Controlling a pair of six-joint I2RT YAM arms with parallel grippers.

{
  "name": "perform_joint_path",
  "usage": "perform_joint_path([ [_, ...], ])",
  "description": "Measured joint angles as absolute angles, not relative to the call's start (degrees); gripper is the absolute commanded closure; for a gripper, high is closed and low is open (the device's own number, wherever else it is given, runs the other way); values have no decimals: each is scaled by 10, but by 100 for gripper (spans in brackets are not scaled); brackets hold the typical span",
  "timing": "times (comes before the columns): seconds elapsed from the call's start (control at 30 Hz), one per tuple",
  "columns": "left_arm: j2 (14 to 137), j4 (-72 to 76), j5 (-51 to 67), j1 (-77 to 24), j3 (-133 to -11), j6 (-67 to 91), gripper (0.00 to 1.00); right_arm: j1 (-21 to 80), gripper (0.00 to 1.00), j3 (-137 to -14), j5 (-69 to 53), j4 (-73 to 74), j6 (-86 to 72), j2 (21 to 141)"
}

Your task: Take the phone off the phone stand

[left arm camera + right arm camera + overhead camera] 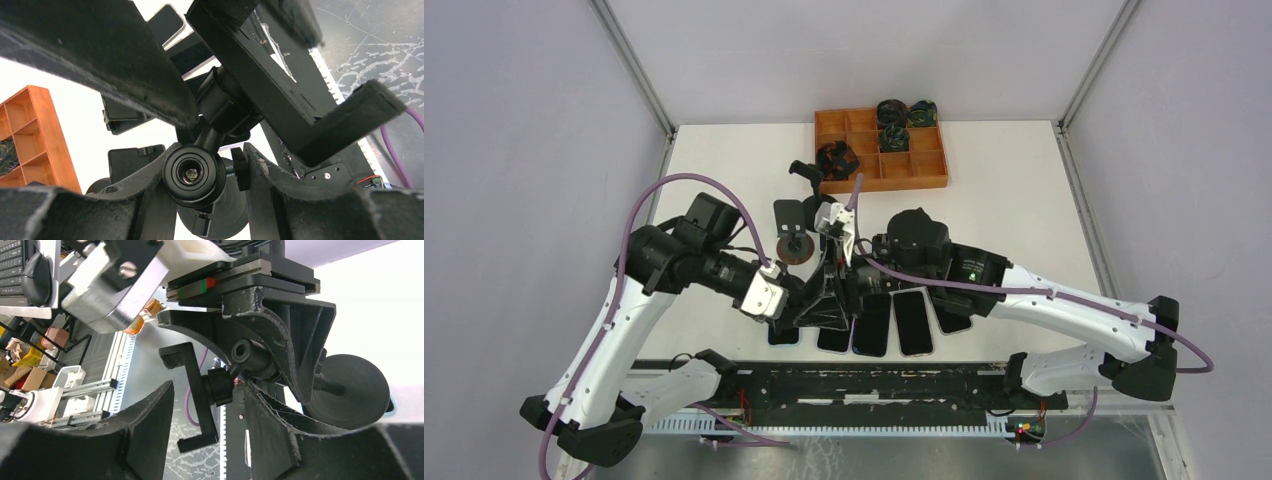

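My left gripper point(210, 161) point(812, 300) is shut on the black phone stand's ball joint point(192, 175), one finger on the ball and the other against its side knob. The stand's flat cradle point(197, 395) point(300, 95) sticks out sideways, and no phone shows in it. My right gripper point(209, 390) point(856, 285) is open, with one finger on each side of the cradle and a gap on the left side. The stand's round base point(350, 390) sits behind the left fingers. Several dark phones point(894, 322) lie flat in a row below both grippers.
An orange divided tray point(929, 182) point(45, 135) with dark coiled items stands at the back. Two other black stands point(796, 245) point(809, 172) stand left of the middle. A black rail point(874, 385) runs along the near edge.
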State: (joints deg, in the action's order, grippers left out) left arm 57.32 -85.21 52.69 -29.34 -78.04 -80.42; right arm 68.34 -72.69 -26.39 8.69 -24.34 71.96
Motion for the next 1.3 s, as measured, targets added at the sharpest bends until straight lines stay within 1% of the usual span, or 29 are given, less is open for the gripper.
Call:
perform_joint_path([
  [0.17,573,-852,525,-293,-780,-804,98,688,52,-745,-267,110,-235,747],
  [0.23,573,-852,519,-293,-780,-804,98,689,56,-749,-269,122,-231,754],
  [0.3,573,-852,515,-293,-780,-804,98,690,66,-755,-269,135,-227,757],
  [0.37,573,-853,513,-293,-780,-804,95,690,80,-768,-269,158,-224,760],
  [0.4,573,-853,513,-293,-781,-804,87,689,94,-775,-270,167,-222,762],
  [0.43,573,-851,513,-293,-781,-804,73,688,100,-783,-274,177,-218,766],
  [0.57,566,-829,515,-293,-781,-790,12,673,100,-802,-281,197,-216,769],
  [0.6,563,-815,515,-293,-781,-788,3,664,100,-806,-283,199,-218,769],
  [0.63,556,-796,514,-293,-781,-773,1,651,100,-808,-284,201,-223,767],
  [0.8,533,-721,500,-293,-781,-732,0,582,100,-822,-317,222,-241,749],
  [0.87,532,-693,494,-293,-781,-708,0,552,100,-840,-323,251,-241,737],
  [0.97,529,-666,482,-293,-781,-661,0,496,100,-868,-301,295,-233,708],
  [1.07,526,-623,460,-293,-781,-601,0,462,100,-899,-267,342,-212,691],
  [1.17,530,-577,425,-293,-786,-531,0,426,100,-937,-240,389,-172,691],
  [1.3,544,-535,392,-293,-798,-467,0,339,100,-967,-221,446,-127,697],
])
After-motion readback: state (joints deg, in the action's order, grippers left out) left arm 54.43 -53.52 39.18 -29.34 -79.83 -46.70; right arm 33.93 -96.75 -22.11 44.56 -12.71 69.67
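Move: The phone stand hangs neck-down in the left hand's fingers, its middle at about that hand's point. Its clamp is already between the right hand's open fingers, with the stand's middle some 3 cm to the left and 5 cm below. From the right hand, the wood-based stand is about 18 cm ahead, 7 cm left, and the nearer small black stand 17 cm ahead, 4 cm right, both some 30 cm down. The right fingers close on the phone stand's clamp after settling about 2 cm lower and a little left; the left fingers then spread wide and let go of the neck. The right hand carries the stand forward and right, about 17 cm each way, rising some 8 cm and turning roughly 35 degrees clockwise, while the empty left hand goes forward and up. ##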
